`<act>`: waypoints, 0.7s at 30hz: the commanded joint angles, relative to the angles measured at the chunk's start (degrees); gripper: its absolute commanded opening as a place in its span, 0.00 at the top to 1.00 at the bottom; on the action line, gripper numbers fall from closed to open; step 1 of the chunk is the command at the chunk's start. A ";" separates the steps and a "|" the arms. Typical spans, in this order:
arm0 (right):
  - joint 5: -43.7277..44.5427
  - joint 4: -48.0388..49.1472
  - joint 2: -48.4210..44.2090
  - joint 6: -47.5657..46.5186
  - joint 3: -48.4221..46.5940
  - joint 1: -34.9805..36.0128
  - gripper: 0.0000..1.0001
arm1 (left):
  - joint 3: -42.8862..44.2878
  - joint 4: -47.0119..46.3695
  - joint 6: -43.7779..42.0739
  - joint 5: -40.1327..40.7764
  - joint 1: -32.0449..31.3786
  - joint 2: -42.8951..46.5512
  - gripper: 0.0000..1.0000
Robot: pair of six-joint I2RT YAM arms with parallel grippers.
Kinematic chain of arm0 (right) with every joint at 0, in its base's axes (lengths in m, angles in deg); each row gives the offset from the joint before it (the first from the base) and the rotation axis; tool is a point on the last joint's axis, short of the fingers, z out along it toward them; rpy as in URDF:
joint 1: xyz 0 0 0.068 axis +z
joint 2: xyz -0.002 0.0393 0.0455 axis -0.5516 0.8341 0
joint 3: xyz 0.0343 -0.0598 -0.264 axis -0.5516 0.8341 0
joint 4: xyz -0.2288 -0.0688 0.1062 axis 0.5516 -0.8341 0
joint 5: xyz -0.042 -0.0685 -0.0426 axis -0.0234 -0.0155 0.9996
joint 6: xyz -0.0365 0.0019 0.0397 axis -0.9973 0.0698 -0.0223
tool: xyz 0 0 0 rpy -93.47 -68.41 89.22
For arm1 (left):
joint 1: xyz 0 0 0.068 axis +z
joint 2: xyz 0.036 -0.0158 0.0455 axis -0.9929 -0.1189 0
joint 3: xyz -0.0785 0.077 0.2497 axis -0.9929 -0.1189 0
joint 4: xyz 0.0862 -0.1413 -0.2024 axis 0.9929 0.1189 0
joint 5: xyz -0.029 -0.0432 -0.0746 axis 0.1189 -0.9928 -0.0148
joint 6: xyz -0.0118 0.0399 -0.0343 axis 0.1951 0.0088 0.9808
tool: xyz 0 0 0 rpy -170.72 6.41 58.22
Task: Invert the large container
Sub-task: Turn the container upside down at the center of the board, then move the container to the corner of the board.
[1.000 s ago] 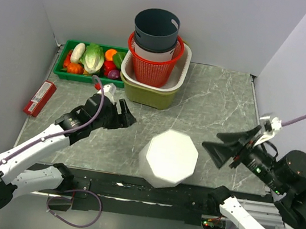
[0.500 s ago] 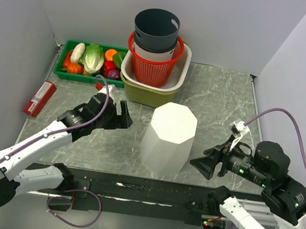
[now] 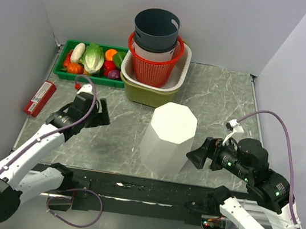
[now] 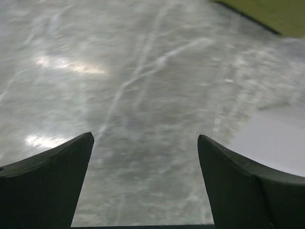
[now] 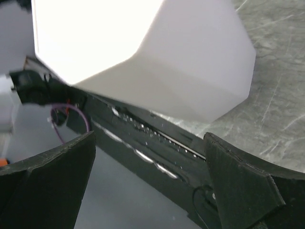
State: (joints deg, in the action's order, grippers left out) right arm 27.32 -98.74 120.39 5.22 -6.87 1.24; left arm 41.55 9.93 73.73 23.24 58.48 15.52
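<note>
The large white container (image 3: 168, 137) stands in the middle of the table with its closed octagonal end up. My left gripper (image 3: 101, 114) is open to its left, apart from it. In the left wrist view that gripper (image 4: 145, 138) has only bare marble between its fingers, and the container's white wall (image 4: 276, 138) shows at the right edge. My right gripper (image 3: 197, 154) is open just right of the container, touching nothing. The right wrist view shows the container (image 5: 143, 57) above that open gripper (image 5: 150, 143).
At the back stands an olive tub (image 3: 147, 93) holding a cream basket, a red basket (image 3: 152, 62) and a dark grey bucket (image 3: 156, 28). A green tray of vegetables (image 3: 92, 59) lies back left. A red box (image 3: 40, 97) lies at the left. A black rail (image 3: 141, 190) runs along the front.
The container went from tilted to standing with its closed end up. My left gripper drew back to the left. My right gripper dropped lower beside the container and opened wider.
</note>
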 commanded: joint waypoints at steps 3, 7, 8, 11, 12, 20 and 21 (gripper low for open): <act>7.16 6.16 -1.21 7.76 1.94 2.45 0.00 | -0.72 -1.39 -1.91 3.89 4.29 -0.30 0.04; 12.50 4.67 1.24 9.34 1.59 6.92 0.00 | 0.95 -0.52 -4.46 1.88 5.00 -0.57 0.04; 13.05 5.02 1.78 9.52 1.67 8.07 0.00 | 1.30 -0.34 -4.90 1.79 5.00 -0.13 0.04; 19.79 5.55 3.45 12.15 1.76 15.34 0.00 | 0.00 -2.61 -7.80 1.70 5.00 1.54 0.04; 22.08 5.46 3.89 14.16 1.59 17.29 0.00 | -0.80 -4.28 -8.07 2.48 5.00 1.89 0.04; 51.00 2.04 18.20 32.79 -4.91 45.33 0.00 | 0.07 -3.50 -7.46 4.68 5.09 -0.39 0.04; 56.24 1.25 20.04 37.59 -5.96 49.44 0.00 | 0.25 -3.42 -7.45 4.86 5.17 -0.65 0.04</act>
State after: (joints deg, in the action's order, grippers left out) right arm 62.27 -95.81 134.27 27.86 -7.66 41.35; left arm 39.89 7.40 66.98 25.58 63.34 15.89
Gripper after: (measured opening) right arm 0.994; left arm 0.966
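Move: The upside-down container stands ahead of the empty right hand, its middle some 10 cm forward, 8 cm left and 12 cm lower. The olive bin is about 28 cm beyond the container and 8 cm farther left, with the red basket stacked over it, roughly at hand height. From the left hand the container is about 21 cm to the right, 4 cm nearer the base and a little lower. Leftward after a near standstill, gathering speed, the open right hand sweeps some 6 or 7 cm across the near side of the container, sinking about 2 cm and barely turning. The left hand, also open and empty, shifts about 3 cm left, away from the container, dipping slightly and then rising most of the way back. ##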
